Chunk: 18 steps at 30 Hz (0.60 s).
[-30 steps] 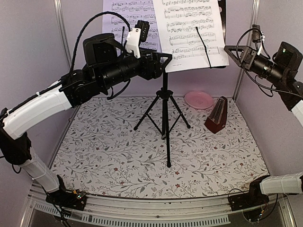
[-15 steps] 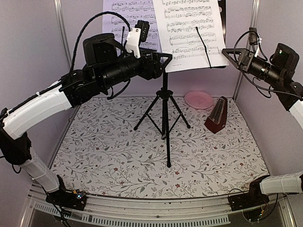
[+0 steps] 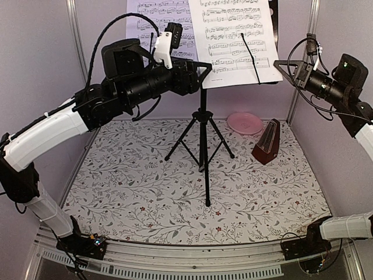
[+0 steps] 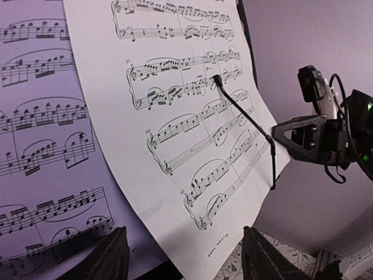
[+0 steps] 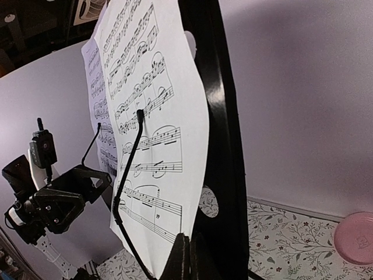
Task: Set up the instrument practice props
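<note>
The black music stand point(image 3: 203, 134) stands on its tripod at mid-table. Two white sheet-music pages lean on its desk: the left page point(image 3: 152, 26) and the right page point(image 3: 233, 41), which sits under a wire holder point(image 3: 250, 55). My left gripper point(image 3: 203, 73) hangs open just below the pages; in the left wrist view its fingers point(image 4: 111, 256) flank the right page's point(image 4: 192, 116) lower corner without touching it. My right gripper point(image 3: 288, 63) is shut at the right page's point(image 5: 157, 134) outer edge, beside the black desk point(image 5: 215, 116). The red-brown metronome point(image 3: 267, 142) stands on the table to the right.
A pink round plate point(image 3: 245, 122) lies by the back wall, behind the metronome. The tripod legs point(image 3: 180, 143) spread across the patterned cloth point(image 3: 145, 198). Side walls close in the table left and right.
My right gripper has shut and edged a little toward the stand. My left arm has risen slightly. Pages, stand and metronome have not moved.
</note>
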Each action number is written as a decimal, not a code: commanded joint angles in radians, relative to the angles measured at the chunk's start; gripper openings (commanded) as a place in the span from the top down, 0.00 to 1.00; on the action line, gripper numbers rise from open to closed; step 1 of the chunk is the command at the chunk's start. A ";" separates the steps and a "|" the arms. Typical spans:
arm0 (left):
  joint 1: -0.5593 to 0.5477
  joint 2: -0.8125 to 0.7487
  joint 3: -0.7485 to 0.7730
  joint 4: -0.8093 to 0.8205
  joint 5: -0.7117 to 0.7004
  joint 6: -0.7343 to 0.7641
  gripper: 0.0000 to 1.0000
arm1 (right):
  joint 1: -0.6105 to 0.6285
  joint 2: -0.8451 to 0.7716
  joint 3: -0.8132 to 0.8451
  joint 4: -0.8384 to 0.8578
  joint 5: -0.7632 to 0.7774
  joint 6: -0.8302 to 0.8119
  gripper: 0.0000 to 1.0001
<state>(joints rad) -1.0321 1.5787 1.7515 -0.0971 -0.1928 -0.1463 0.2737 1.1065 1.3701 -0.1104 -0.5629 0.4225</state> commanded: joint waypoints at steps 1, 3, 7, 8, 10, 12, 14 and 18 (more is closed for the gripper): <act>-0.004 -0.003 0.029 -0.026 -0.024 -0.048 0.33 | -0.002 -0.001 -0.016 0.032 -0.015 0.003 1.00; -0.004 -0.006 0.027 -0.031 -0.033 -0.064 0.33 | -0.002 -0.003 -0.023 0.039 -0.017 0.004 1.00; -0.004 0.003 0.032 -0.040 -0.002 -0.097 0.31 | -0.002 -0.005 -0.034 0.051 -0.021 0.013 1.00; -0.003 0.010 0.043 -0.050 -0.006 -0.108 0.32 | -0.002 -0.005 -0.033 0.052 -0.022 0.014 1.00; -0.005 0.020 0.059 -0.059 -0.023 -0.127 0.39 | -0.002 -0.005 -0.034 0.053 -0.022 0.016 1.00; -0.004 0.026 0.060 -0.049 -0.026 -0.143 0.44 | -0.001 -0.005 -0.034 0.053 -0.022 0.016 1.00; -0.003 0.040 0.076 -0.053 -0.022 -0.149 0.49 | -0.002 -0.007 -0.035 0.052 -0.022 0.016 1.00; -0.003 0.075 0.131 -0.078 -0.010 -0.147 0.56 | -0.001 -0.013 -0.041 0.051 -0.016 0.016 1.00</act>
<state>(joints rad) -1.0321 1.6184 1.8275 -0.1501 -0.2066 -0.2779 0.2737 1.1065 1.3430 -0.0807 -0.5716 0.4305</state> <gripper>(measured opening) 0.451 0.009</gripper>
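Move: The left hand's open fingers stand at the left edge of the white sheet, whose lower left corner is about 4 cm below them, 2 cm ahead and level sideways. The purple sheet's middle lies roughly 12 cm left of the hand, 4 cm ahead and 12 cm higher; the right-hand page-holder arm's middle is about 12 cm right, 2 cm ahead and 2 cm above. From the right hand, already shut at the sheet's right edge, that lower left corner lies some 19 cm left, level fore and aft, and 4 cm down. The left hand stays almost in place by the white sheet's left edge, tipping its fingers down by about 5 degrees, then begins to close them from roughly two-thirds open to a little under half, with a slight creep forward, right and up at the end; they are still apart, and whether they touch the paper can't be seen. The right hand keeps its shut pinch on the sheet's lower right edge and eases down about half a centimetre, drawing that corner slightly lower on the stand. ##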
